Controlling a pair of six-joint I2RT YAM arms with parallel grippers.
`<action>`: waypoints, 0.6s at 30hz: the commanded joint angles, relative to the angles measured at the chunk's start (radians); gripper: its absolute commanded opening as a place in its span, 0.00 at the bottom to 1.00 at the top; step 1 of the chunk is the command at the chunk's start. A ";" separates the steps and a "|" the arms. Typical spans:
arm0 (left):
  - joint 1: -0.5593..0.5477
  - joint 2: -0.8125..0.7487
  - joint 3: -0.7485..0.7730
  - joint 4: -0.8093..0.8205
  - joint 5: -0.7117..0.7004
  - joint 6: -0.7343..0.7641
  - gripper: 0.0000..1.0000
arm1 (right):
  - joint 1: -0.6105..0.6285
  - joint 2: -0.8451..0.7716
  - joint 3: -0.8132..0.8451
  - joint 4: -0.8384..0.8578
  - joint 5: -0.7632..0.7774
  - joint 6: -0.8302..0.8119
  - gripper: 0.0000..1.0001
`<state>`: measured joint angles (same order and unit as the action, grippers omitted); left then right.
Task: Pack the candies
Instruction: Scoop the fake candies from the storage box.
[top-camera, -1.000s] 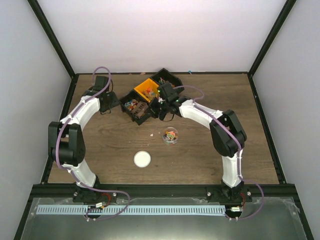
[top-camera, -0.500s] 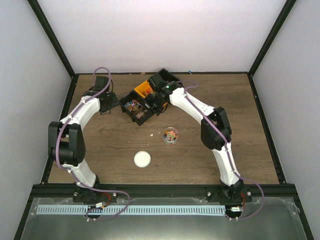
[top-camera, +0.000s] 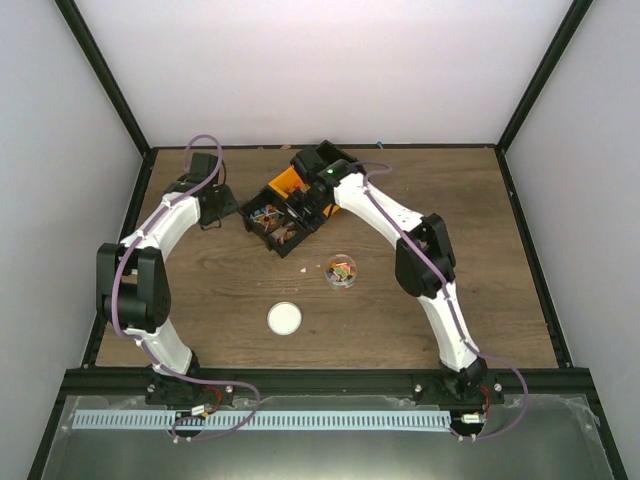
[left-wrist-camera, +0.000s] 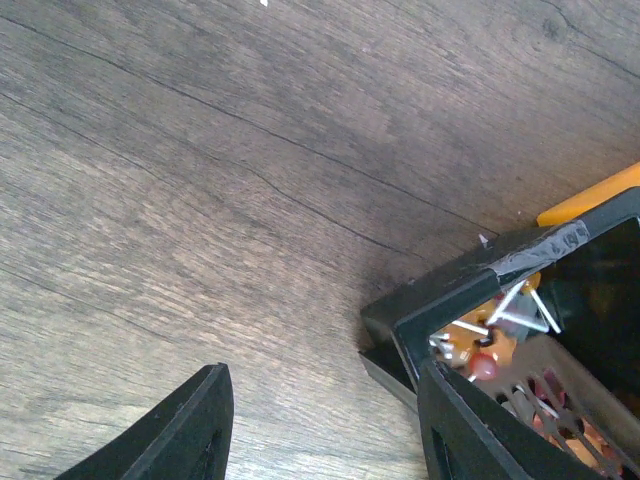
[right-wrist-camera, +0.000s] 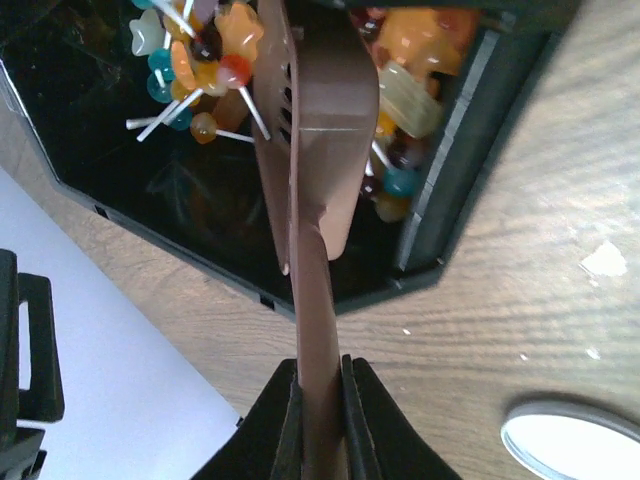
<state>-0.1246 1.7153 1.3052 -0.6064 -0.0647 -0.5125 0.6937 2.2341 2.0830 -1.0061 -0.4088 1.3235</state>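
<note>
The candies (top-camera: 262, 212) lie in a black bin (top-camera: 275, 240) at the back middle; the right wrist view shows them as mixed-colour sweets and small lollipops (right-wrist-camera: 215, 60). My right gripper (top-camera: 304, 205) is shut on the handle of the brown slotted scoop (right-wrist-camera: 320, 130), (right-wrist-camera: 320, 385). The scoop's head is inside the bin, among the candies. A small round clear jar (top-camera: 341, 271) with some candies stands on the table in front of the bin. My left gripper (top-camera: 230, 205) is open at the bin's left corner (left-wrist-camera: 470, 285).
An orange bin (top-camera: 288, 180) and another black bin (top-camera: 325, 157) stand behind the candy bin. A white round lid (top-camera: 284, 318) lies in front, also in the right wrist view (right-wrist-camera: 575, 445). A small crumb (top-camera: 303, 268) lies near the jar.
My right arm has turned its gripper, with the scoop still in the black bin. The left arm has not moved.
</note>
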 joint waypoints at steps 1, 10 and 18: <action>0.003 0.000 -0.011 0.015 -0.006 0.012 0.53 | -0.009 0.207 -0.035 -0.145 0.020 -0.014 0.01; 0.004 -0.006 -0.003 0.008 -0.007 0.014 0.53 | -0.018 0.109 -0.431 0.454 -0.074 -0.108 0.01; 0.005 -0.015 -0.005 0.008 -0.008 0.014 0.53 | -0.037 -0.100 -0.907 1.238 -0.235 -0.029 0.01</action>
<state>-0.1246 1.7153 1.3052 -0.6067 -0.0669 -0.5121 0.6502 2.1017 1.3140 0.1097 -0.5922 1.2255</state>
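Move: The shut right gripper already holds the scoop by its handle, the blade among the candies in the near black bin; that bin's middle is about 6 cm ahead, 6 cm left and 10 cm below. The orange bin adjoins it, some 13 cm straight ahead of the hand, and the clear storage box stands roughly 6 cm back and 9 cm right. From the left gripper the near black bin lies about 13 cm right, 2 cm back and 9 cm down. Keep the right fingers shut on the handle and drive the scoop down, forward and left through the candies in the near black bin, about 6 cm, towards its left end. Then draw the hand back and right some 3.5 cm, still sinking a little, while the wrist tips up about 30 degrees to level the blade under the load. ##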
